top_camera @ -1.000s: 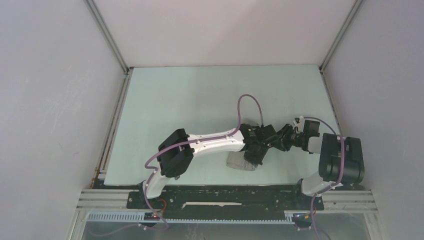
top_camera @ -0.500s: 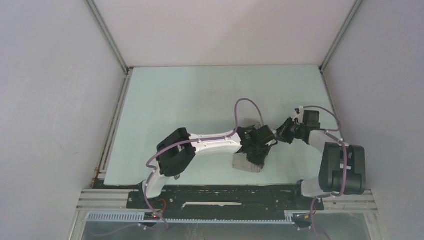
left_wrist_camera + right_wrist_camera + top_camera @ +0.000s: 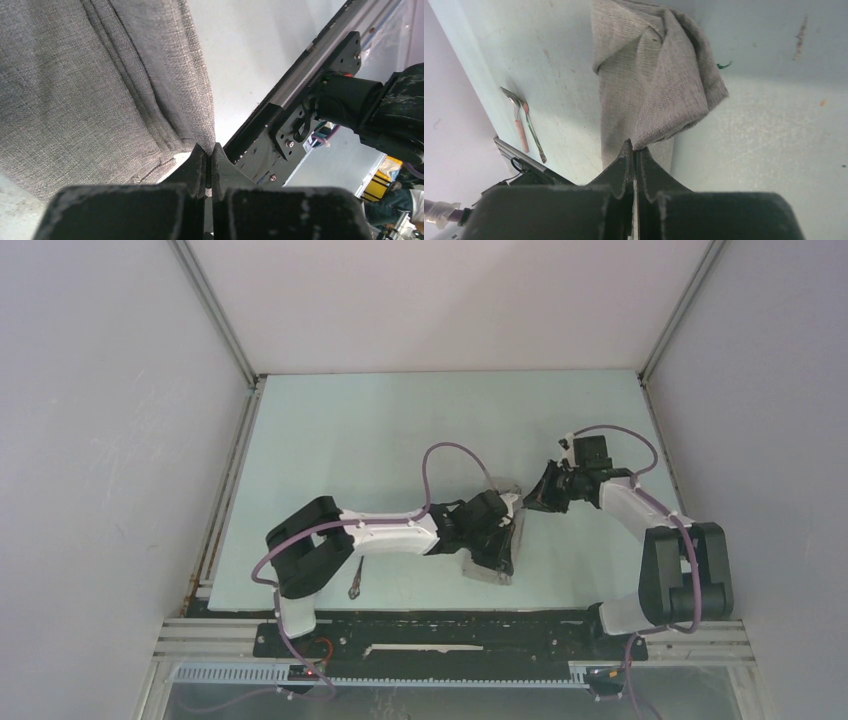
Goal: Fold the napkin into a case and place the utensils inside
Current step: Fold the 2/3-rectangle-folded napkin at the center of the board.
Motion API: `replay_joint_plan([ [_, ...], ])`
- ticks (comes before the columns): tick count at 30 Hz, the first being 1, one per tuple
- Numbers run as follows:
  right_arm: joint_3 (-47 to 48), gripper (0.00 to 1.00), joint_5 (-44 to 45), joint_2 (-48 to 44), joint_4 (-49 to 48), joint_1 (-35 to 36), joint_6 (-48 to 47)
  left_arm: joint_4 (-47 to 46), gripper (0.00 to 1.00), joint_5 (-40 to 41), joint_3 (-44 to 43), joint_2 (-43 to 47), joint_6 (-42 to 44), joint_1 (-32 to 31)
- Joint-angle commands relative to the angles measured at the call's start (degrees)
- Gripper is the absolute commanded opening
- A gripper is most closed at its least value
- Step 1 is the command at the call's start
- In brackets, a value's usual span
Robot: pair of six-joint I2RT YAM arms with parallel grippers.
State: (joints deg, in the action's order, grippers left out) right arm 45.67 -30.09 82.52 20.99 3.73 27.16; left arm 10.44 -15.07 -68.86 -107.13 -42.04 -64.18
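Observation:
The grey napkin (image 3: 487, 570) lies folded into a narrow strip near the table's front edge, right of centre. My left gripper (image 3: 505, 542) is shut on the napkin's (image 3: 100, 90) near edge, its tips (image 3: 210, 150) pinching the cloth. My right gripper (image 3: 532, 502) is shut on a corner of the napkin (image 3: 659, 75) at its far end, and the cloth bunches and lifts there. The utensils (image 3: 355, 585) lie side by side on the table to the left, near the front edge: a spoon (image 3: 519, 131) with a pinkish handle and a metal fork (image 3: 533, 136).
A black front rail (image 3: 450, 625) runs along the table's near edge, close to the napkin. Grey enclosure walls (image 3: 120, 440) stand left, right and behind. The left forearm (image 3: 390, 535) stretches across between the utensils and the napkin.
My right gripper has shut on the napkin's corner and moved away from the front edge with it. The left arm's elbow has swung left, uncovering the utensils.

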Motion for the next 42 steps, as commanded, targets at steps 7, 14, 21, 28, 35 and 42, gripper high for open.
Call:
replay_joint_plan([
  [7,10.4,0.0,9.2,5.8,4.5,9.0,1.7,-11.1,0.0,-4.9,10.4,6.7,-2.6,2.0],
  [14,15.8,0.0,12.6,10.6,6.5,13.1,1.9,-14.9,0.0,-5.8,15.7,8.7,-3.1,4.1],
  [21,21.3,0.0,14.0,16.1,7.9,16.1,2.3,-16.3,0.0,-6.0,19.7,10.5,-3.2,5.9],
  [28,23.7,0.0,14.5,20.5,7.6,17.2,3.1,-16.6,0.01,-6.4,22.5,11.0,-3.6,8.2],
  [35,25.8,0.0,14.4,23.8,7.6,18.0,3.9,-16.5,0.03,-6.9,22.9,10.5,-3.3,8.8],
  [42,25.9,0.0,14.5,24.8,7.2,18.2,4.6,-9.1,0.38,-2.5,21.8,15.9,0.0,8.9],
])
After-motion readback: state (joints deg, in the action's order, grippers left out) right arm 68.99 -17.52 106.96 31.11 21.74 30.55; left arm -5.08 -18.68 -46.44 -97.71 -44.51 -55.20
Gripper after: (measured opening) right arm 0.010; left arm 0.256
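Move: About 10 cm to the left of the left hand and 2 cm back, some 5 cm lower, lies the napkin's near left corner; the board's near edge runs straight back some 9 cm, and the fork lies about 33 cm left and 2 cm ahead. For the right hand, the napkin's far left corner is roughly 8 cm left, 5 cm ahead and 5 cm down. Both hands already pinch the napkin's lifted right edge. Carrying the pinched edge leftwards over the rest of the napkin, both hands travel together about 8 cm left, sinking 3 to 4 cm and easing 2 to 3 cm forward. The left wrist turns slightly counter-clockwise, the right one tilts and turns more, some 20 degrees. At the end the left fingers, now low, open about a quarter, while the right ones keep their pinch. ##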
